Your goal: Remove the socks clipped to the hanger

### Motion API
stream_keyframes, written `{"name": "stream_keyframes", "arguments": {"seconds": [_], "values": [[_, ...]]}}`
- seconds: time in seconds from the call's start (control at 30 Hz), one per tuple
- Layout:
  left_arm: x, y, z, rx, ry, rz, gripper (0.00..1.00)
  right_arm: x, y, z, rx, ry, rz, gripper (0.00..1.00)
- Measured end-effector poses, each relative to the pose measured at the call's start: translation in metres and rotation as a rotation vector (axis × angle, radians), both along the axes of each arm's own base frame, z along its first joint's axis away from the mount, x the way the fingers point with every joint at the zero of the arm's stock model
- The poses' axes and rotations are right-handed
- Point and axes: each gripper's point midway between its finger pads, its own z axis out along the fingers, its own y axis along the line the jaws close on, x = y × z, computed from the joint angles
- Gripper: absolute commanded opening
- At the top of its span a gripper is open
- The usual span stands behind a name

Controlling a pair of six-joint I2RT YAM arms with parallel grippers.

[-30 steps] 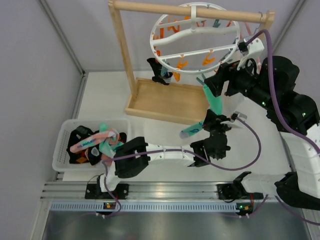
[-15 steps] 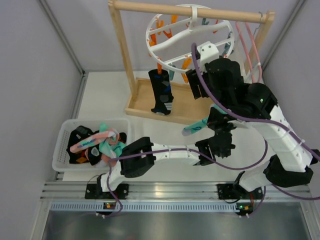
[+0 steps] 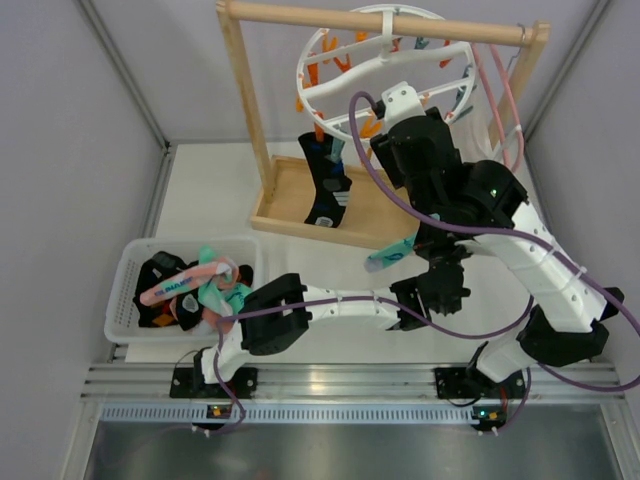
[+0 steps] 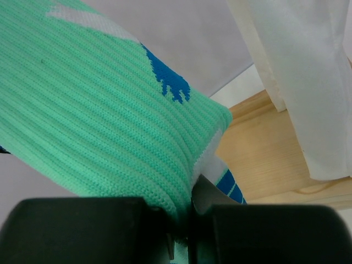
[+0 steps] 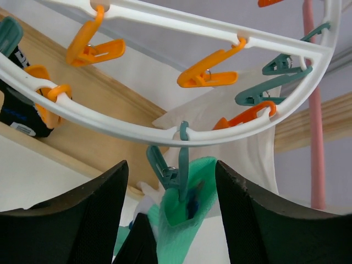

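The white ring hanger [image 3: 385, 62] hangs from the wooden rack, with orange and teal clips dangling from it. A black sock [image 3: 325, 182] is clipped on its left side. A teal clip [image 5: 168, 170] pinches the top of a green sock [image 5: 190, 220]. My right gripper [image 5: 176, 203] is open, one finger on each side of that clip and the sock top. My left gripper [image 4: 190, 206] is shut on the lower part of the green sock [image 4: 110, 121]. The sock's toe [image 3: 388, 257] sticks out left, below the right arm.
A white basket [image 3: 125, 290] at the left holds several black, pink and green socks. The wooden rack [image 3: 245, 120] has a tray base [image 3: 290, 205]. A white cloth [image 5: 242, 143] and a pink wire hanger [image 5: 314, 126] hang at the right end.
My right arm has swung left from the rack's right end to the ring, and its jaws have narrowed around the teal clip. The ring and the black sock have swayed. The left gripper stays shut.
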Motion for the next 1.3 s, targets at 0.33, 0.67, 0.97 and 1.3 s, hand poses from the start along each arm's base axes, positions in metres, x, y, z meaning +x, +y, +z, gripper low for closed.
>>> {"name": "stream_keyframes", "arguments": {"seconds": [0.33, 0.67, 0.97, 1.3], "values": [[0.001, 0.000, 0.000, -0.012, 0.001, 0.001, 0.00, 0.006, -0.001, -0.005, -0.059, -0.010, -0.036, 0.57], [0.001, -0.001, -0.001, -0.030, 0.002, -0.005, 0.00, 0.017, -0.003, -0.022, -0.151, -0.029, -0.097, 0.48], [0.001, -0.001, -0.007, -0.035, 0.007, -0.018, 0.00, 0.021, -0.006, -0.011, -0.149, -0.074, -0.128, 0.17], [-0.002, 0.006, -0.028, -0.046, 0.031, -0.036, 0.00, 0.022, -0.001, -0.010, -0.114, -0.080, -0.117, 0.22]]}}
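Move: The green clip holding the green sock's cuff hangs from the ring between the right hand's open fingers, about 3 cm ahead, level sideways and 2 cm lower. An orange clip sits roughly 6 cm left and 4 ahead of this hand, a red-orange one about 4 right and 4 ahead, the black sock some 13 left, 5 ahead and 10 below. From the left hand, which already grips the sock, the green clip is about 14 cm up, 6 left and 4 ahead. Forward by about 2 cm and dipping as much before coming half-way back up, the right hand settles around the green clip with a slight clockwise turn, then closes its fingers and pinches the clip's handles. As that pinch sets, the left hand, keeping its grip on the green sock, draws it downward about 3 cm, away from the clip. ##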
